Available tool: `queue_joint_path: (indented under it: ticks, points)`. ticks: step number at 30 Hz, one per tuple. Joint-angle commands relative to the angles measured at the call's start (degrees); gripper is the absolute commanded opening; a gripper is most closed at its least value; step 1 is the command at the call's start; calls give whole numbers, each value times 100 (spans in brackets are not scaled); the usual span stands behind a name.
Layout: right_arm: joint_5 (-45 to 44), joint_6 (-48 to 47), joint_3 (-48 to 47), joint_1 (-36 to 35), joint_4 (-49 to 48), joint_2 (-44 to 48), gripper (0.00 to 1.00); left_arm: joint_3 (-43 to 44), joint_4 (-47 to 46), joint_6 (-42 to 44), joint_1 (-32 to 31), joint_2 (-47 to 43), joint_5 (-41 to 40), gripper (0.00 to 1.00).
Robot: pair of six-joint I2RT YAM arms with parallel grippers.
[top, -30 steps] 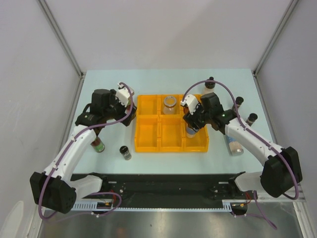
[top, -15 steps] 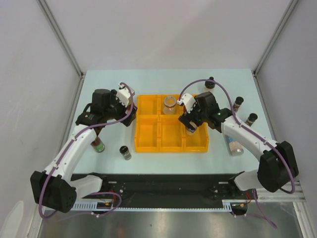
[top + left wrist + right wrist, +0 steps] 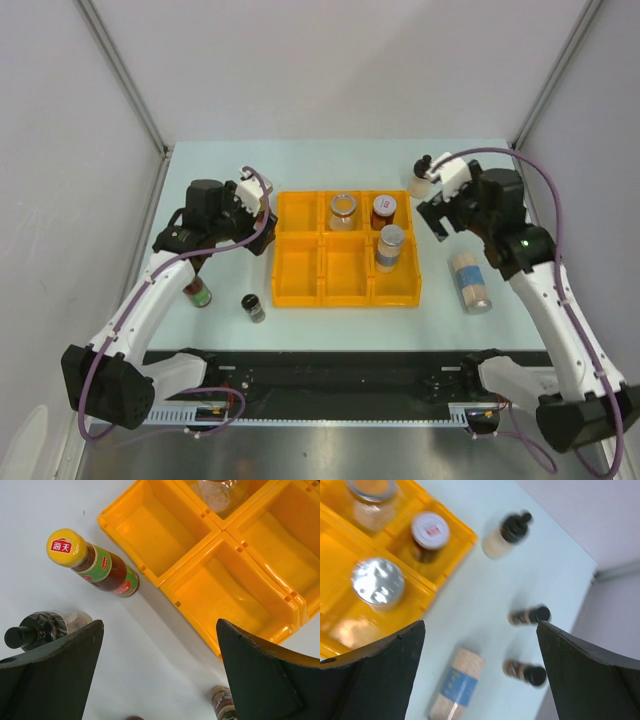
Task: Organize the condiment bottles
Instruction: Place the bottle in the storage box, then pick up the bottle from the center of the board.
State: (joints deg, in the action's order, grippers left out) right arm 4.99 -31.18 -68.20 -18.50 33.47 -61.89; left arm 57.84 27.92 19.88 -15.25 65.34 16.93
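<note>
The yellow tray [image 3: 298, 270] holds a clear silver-lidded jar [image 3: 343, 208], a white-lidded jar [image 3: 384, 208] and a silver-lidded shaker [image 3: 389, 247] standing in the front right compartment. My right gripper [image 3: 437, 214] hangs open and empty off the tray's right side, beside a beige black-capped bottle [image 3: 424, 178]. Below it in the right wrist view lie a blue-labelled shaker [image 3: 457, 682] and two black-capped spice jars [image 3: 529, 615] [image 3: 525, 672]. My left gripper [image 3: 258, 232] is open at the tray's left edge, above bare table near a yellow-capped sauce bottle [image 3: 95, 564].
Left of the tray stand a sauce bottle [image 3: 198, 290] partly under my left arm and a small black-capped jar [image 3: 254, 306]. A clear black-capped bottle [image 3: 42, 627] lies by my left finger. Three tray compartments [image 3: 150, 530] hold nothing. Walls close in both table sides.
My right gripper opened, left the silver-lidded shaker standing in the front right compartment, and swung up and to the right off the tray. The left arm has not moved.
</note>
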Motion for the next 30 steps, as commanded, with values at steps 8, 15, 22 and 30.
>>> queue_joint_path:
  ticks: [8,15,22,30]
  points:
    - [54,-1566,1678,2077,2198,968,100,25,-59,-98,39,5,267,100]
    - [590,-2427,1635,3247,3059,468,99,34,-41,-98,48,-118,294,99]
    - [1126,-2727,1775,3362,3131,-174,98,43,-24,-107,48,-162,337,100]
    - [1057,-2376,2240,3344,2331,-693,97,25,-41,-98,39,-154,302,100]
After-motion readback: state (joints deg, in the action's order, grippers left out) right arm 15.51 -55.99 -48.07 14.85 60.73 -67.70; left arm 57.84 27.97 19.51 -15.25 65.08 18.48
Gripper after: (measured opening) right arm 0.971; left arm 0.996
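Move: The blue-labelled bottle lying on the table is some 14 cm to the right hand's right and 7 cm back, with its lid end nearest the robot, about 25 cm below. The two small dark-capped bottles stand roughly 10 cm ahead and 16 cm right, and 1 cm ahead and 21 cm right; the silver-lidded jar in the box is 8 cm left, level fore and aft. From the left hand, the lying bottle is about 47 cm right, 6 cm back and 17 cm below. The lying blue-labelled bottle is approached by the empty right hand, which sweeps right, then back and down away from the box, some 14 cm each to the right and back and about 20 cm down. Its fingers stay wide open and tip nearly 50 degrees to point steeply down; it finishes by sinking almost straight down near the bottle's lid end. ##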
